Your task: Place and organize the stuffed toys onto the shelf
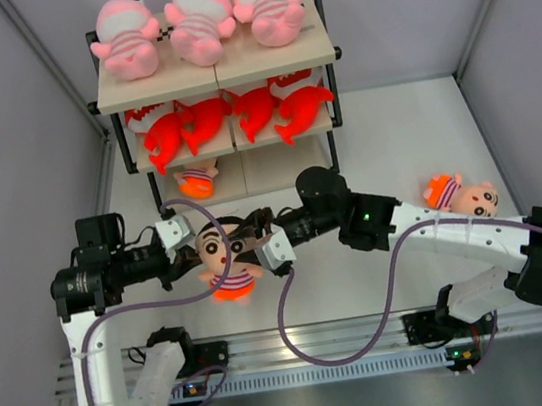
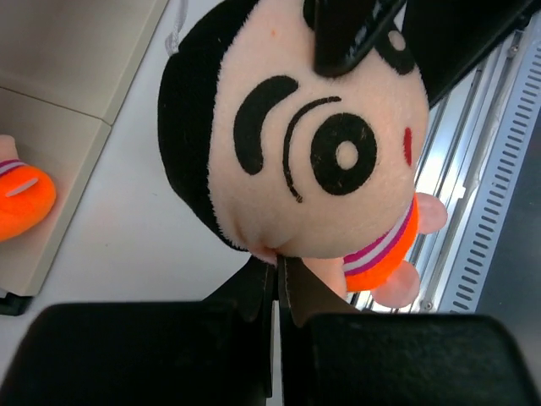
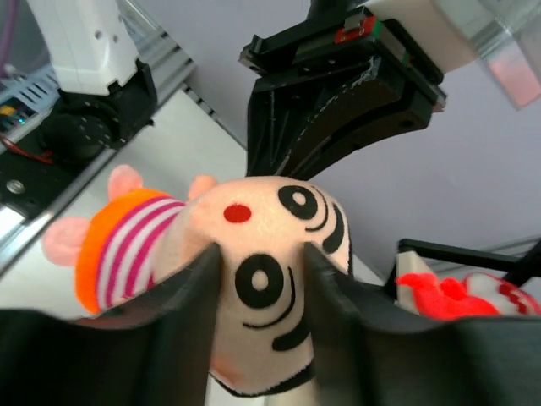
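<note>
A big-headed boy doll (image 1: 223, 260) in orange hangs above the table in front of the shelf (image 1: 271, 60). My left gripper (image 1: 189, 255) is shut, pinching a small fold at the edge of its head (image 2: 330, 144), jaws nearly touching (image 2: 277, 264). My right gripper (image 1: 251, 251) grips the same head from the other side, its fingers (image 3: 190, 288) pressed into both cheeks (image 3: 270, 271). Three pink striped babies (image 1: 200, 21) lie on the top board, red sharks (image 1: 238, 115) on the middle board, and one boy doll (image 1: 197, 181) on the bottom board. Another boy doll (image 1: 462, 196) lies on the table at the right.
The shelf's black frame post (image 1: 333, 144) stands just behind the right arm's wrist. Purple cables (image 1: 300, 340) loop from both arms over the near table. An aluminium rail (image 1: 321, 342) runs along the near edge. Grey walls close in both sides.
</note>
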Controlling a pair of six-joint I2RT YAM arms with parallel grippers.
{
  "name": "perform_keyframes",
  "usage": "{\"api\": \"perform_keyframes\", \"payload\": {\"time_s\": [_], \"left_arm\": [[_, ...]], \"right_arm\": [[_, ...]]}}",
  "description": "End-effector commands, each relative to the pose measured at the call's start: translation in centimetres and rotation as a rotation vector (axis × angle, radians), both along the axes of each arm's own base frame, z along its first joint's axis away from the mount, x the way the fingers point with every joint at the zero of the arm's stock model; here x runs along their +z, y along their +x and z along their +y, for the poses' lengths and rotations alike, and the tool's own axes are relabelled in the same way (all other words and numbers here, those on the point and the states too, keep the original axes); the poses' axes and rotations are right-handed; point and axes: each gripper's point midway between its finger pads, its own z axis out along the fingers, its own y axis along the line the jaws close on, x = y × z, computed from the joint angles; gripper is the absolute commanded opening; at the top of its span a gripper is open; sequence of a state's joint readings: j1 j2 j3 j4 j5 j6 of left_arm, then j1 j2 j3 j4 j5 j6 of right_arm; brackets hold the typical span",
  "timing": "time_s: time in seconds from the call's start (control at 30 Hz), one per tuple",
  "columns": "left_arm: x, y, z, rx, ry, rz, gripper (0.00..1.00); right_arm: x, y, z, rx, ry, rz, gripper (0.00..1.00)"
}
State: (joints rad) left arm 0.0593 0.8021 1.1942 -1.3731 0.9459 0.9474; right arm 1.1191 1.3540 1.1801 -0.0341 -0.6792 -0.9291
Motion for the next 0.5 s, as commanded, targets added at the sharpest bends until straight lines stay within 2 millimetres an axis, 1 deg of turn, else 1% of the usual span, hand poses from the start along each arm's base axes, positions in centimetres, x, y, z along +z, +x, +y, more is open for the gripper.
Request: {"api": "perform_keyframes", "payload": {"time_s": [0.0,0.03,0.07,0.1,0.13,0.17,0.2,0.23,0.3,0.33,0.43,0.47], "left_arm": [[0.9,0.9,-0.8,0.018,-0.084,0.0,0.0],[0.9,1.6,-0.6,0.056,-0.092,0.008,0.0],[0.6,2.3,-0.1,0.108,-0.082,0.015,0.0],[1.0,3.4,0.2,0.172,-0.102,0.011,0.0],[0.3,3.9,0.5,0.215,-0.1,0.034,0.0],[0.0,4.6,1.1,0.263,-0.084,0.039,0.0],[-0.2,5.0,1.2,0.283,-0.091,0.054,0.0],[-0.5,5.1,1.2,0.286,-0.093,0.066,0.0],[-0.9,5.4,1.1,0.292,-0.102,0.108,0.0],[-1.0,5.5,1.1,0.298,-0.107,0.123,0.0],[-1.0,5.8,1.1,0.31,-0.117,0.155,0.0],[-1.0,5.9,1.1,0.312,-0.117,0.153,0.0]], "right_arm": [[4.2,-0.3,0.7,-0.027,0.136,0.041,0.48],[4.8,1.2,0.7,-0.12,0.167,0.047,0.55],[5.2,1.8,0.2,-0.167,0.186,0.07,0.64],[4.4,2.3,-0.1,-0.204,0.18,0.079,0.67],[5.0,3.0,-0.9,-0.27,0.206,0.061,0.71],[4.9,3.3,-1.3,-0.301,0.215,0.035,0.72],[3.7,3.2,-1.4,-0.354,0.192,0.007,0.73],[3.6,2.7,-1.6,-0.362,0.182,-0.083,0.74],[1.0,1.1,-1.5,-0.356,0.098,-0.148,0.74],[0.4,-0.9,-1.1,-0.327,0.081,-0.171,0.74],[-2.2,-3.1,-0.6,-0.308,0.037,-0.139,0.75],[-2.8,-3.3,-0.3,-0.321,0.034,-0.135,0.75]]}}
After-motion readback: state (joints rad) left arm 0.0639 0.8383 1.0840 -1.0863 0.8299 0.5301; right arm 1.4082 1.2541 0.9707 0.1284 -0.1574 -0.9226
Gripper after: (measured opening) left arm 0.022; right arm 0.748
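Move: The left gripper already pinches the black-haired stuffed toy by the edge of its head; the free stretch of bottom shelf lies about 30 cm ahead, 9 cm to its right and 18 cm below. The orange-clad toy already shelved stands about 30 cm ahead, 2 cm left and 18 cm below; the shark row sits about 28 cm ahead, 8 cm right and slightly higher. From the right gripper, the pinched toy's middle is about 4 cm left, 3 cm back and slightly below. Keep the left gripper shut on the toy's head and carry the toy about 5 cm forward towards the shelf, sinking some 2 cm while swinging the wrist counter-clockwise. Finish opening the right gripper to free the head, easing slightly forward while turning clockwise, then draw it back about 6 cm and down, clear of the toy. ##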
